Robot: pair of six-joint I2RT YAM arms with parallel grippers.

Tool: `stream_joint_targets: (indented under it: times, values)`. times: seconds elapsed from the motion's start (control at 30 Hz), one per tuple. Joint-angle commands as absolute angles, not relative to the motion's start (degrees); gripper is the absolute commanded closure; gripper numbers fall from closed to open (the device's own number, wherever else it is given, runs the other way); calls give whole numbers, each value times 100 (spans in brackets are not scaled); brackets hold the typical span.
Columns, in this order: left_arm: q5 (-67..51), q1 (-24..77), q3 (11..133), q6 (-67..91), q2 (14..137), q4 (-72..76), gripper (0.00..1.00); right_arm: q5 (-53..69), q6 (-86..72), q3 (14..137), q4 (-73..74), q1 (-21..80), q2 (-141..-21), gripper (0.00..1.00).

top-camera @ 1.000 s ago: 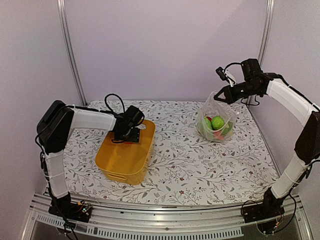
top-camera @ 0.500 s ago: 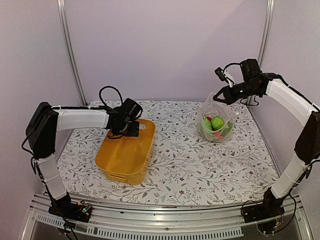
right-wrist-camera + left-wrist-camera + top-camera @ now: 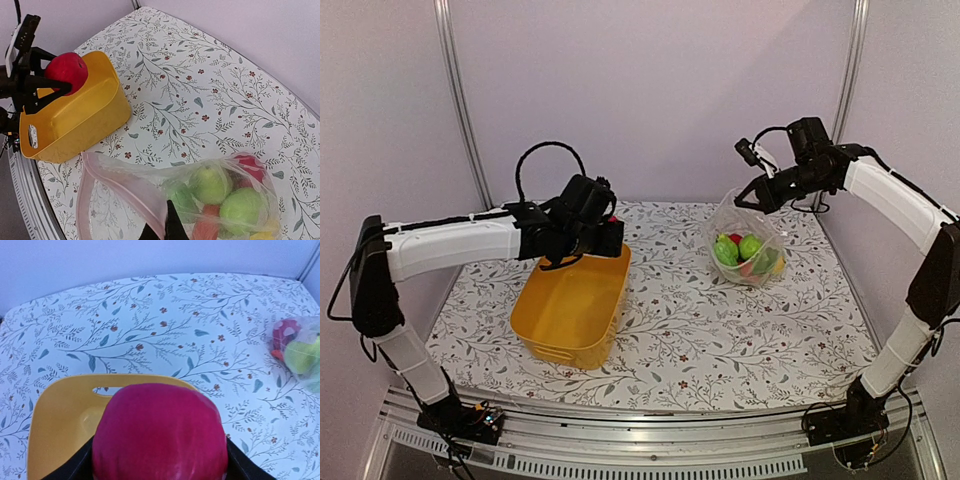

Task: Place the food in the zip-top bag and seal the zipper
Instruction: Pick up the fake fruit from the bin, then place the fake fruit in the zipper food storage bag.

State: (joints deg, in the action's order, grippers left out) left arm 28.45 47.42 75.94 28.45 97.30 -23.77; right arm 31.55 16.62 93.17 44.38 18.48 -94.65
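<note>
My left gripper hangs above the far end of the yellow basket, shut on a red apple. The apple fills the gap between the two black fingers. At the back right, the zip-top bag rests on the table and holds several pieces of food: green limes, a red apple and something orange. My right gripper is shut on the bag's mouth edge by the pinkish zipper and lifts it, so the mouth gapes toward the basket.
The floral tablecloth covers the table between basket and bag. Metal frame posts stand at the back corners against plain walls. A metal rail runs along the near edge by the arm bases.
My left gripper has risen out of the basket with the red apple and moved right. The right gripper shifted slightly left, pulling the bag's mouth with it.
</note>
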Motion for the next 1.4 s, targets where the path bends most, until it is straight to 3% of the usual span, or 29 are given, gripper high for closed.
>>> stream_joint_targets:
  times: [0.0, 0.4, 0.7, 1.37]
  values:
    - [2469, 5256, 7791, 2040, 9322, -1283, 33, 3092, 1765, 9563, 4606, 2054, -9604, 100]
    - [1434, 6252, 8338, 1177, 9707, 128, 34, 3182, 1837, 9642, 4728, 2379, -9572, 100]
    - [1170, 6654, 9299, 1134, 10664, 50, 35, 3339, 1839, 9686, 4785, 2465, -9409, 100]
    - [2543, 6770, 10826, 1207, 11945, -1500, 32, 3354, 1789, 9650, 4749, 2487, -9144, 100]
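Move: The left hand already holds the red fruit. The open bag mouth it is taken to lies about 24 cm to its right, 3 cm back and 6 cm higher; the food in the bag sits some 32 cm right, 10 cm ahead and 13 cm below, and the bin's middle 10 cm left, 3 cm back and 12 cm below. From the right hand, pinching the bag's rim, the mouth is about 4 cm left, 5 cm back and 3 cm down. Keeping its grip on the red fruit, the left hand swings about 25 cm right to the bag mouth, arching up 14 cm and back 10 before sinking some 5 cm and easing forward, turning clockwise by about 35 degrees and tipping its fingers up. The right hand keeps the rim pinched and draws it left and back, then slightly up. ##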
